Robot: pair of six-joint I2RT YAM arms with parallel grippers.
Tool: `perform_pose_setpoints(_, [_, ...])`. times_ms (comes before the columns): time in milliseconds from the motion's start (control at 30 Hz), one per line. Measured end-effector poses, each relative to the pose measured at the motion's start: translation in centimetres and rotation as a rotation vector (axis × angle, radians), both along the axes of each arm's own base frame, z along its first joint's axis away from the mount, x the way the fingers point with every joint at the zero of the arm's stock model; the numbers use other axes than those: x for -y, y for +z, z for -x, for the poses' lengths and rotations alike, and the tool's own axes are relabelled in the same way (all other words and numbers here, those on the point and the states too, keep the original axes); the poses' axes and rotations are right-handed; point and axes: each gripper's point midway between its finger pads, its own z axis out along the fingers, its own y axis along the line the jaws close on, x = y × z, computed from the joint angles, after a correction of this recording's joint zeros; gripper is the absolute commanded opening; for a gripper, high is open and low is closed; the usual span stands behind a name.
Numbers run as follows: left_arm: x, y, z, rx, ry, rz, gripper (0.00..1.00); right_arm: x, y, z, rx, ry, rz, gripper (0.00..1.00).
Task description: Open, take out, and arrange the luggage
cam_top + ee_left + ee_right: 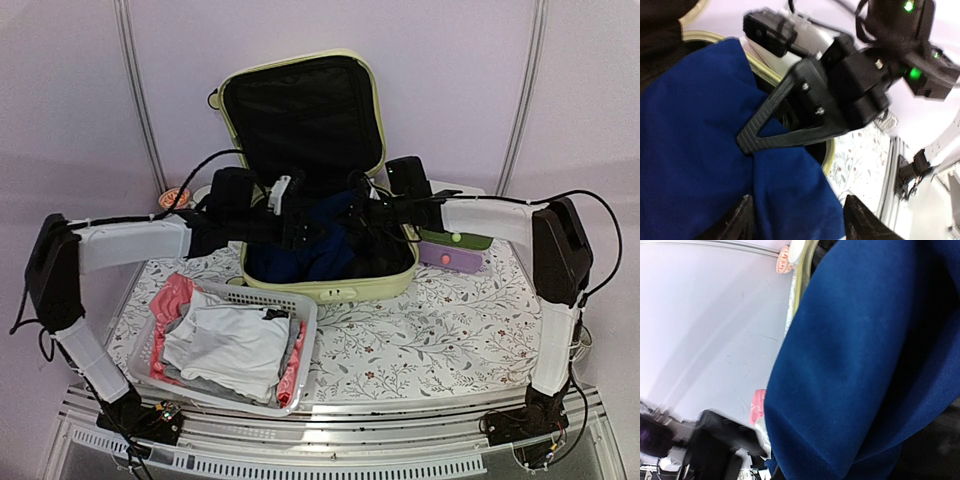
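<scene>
The luggage (335,291), a pale yellow-green hard-shell suitcase, lies open at the table's middle back with its black-lined lid (300,110) standing up. A dark blue garment (300,262) bulges out of its lower half. Both grippers meet over it. In the left wrist view my left gripper (802,222) is open, its fingers spread either side of the blue garment (690,150). My right gripper (747,141) pinches a fold of that cloth between its closed black fingers. The blue garment (865,365) covers the middle and right of the right wrist view and hides the right fingers there.
A white slatted basket (265,296) holding folded white, grey and pink clothes stands at the front left. A small box with green and purple drawers (455,250) sits right of the suitcase. A round orange-and-white object (175,197) lies at the back left. A floral cloth (430,330) covers the table.
</scene>
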Motion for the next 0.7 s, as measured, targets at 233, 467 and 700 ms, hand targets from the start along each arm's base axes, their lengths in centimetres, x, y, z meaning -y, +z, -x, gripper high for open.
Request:
perform_pose_setpoints(233, [-4.9, 10.8, 2.9, 0.248, 0.156, 0.017, 0.84, -0.6, 3.1, -0.2, 0.035, -0.026, -0.042, 0.02])
perform_pose_setpoints(467, [-11.7, 16.6, 4.8, 0.357, 0.352, 0.004, 0.85, -2.4, 10.5, 0.4, 0.173, -0.029, -0.124, 0.02])
perform_pose_setpoints(700, [-16.5, 17.6, 6.1, 0.376, 0.481, -0.059, 0.87, -3.9, 19.5, 3.6, 0.353, -0.004, -0.219, 0.02])
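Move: The right hand already pinches the navy clothing; the laundry basket lies about 23 cm back, 25 cm left and 16 cm below it. The suitcase's open bottom half is 2 cm ahead, 5 cm left and roughly 13 cm lower. From the left hand, already half open, the bunched clothing lies some 2 cm ahead, 2 cm left and 10 cm below, with the suitcase bottom 7 cm ahead, 3 cm right and 14 cm below. Upward, slowly at first and then faster, the right hand draws the pinched navy clothing about 20 cm out of the suitcase, easing a little left and back late on, its wrist tilting some 25 degrees with the fingertips rising. The left hand backs off quickly up and to the left, also drawing back a little; it opens wider and its fingers swing round towards forward and up. ##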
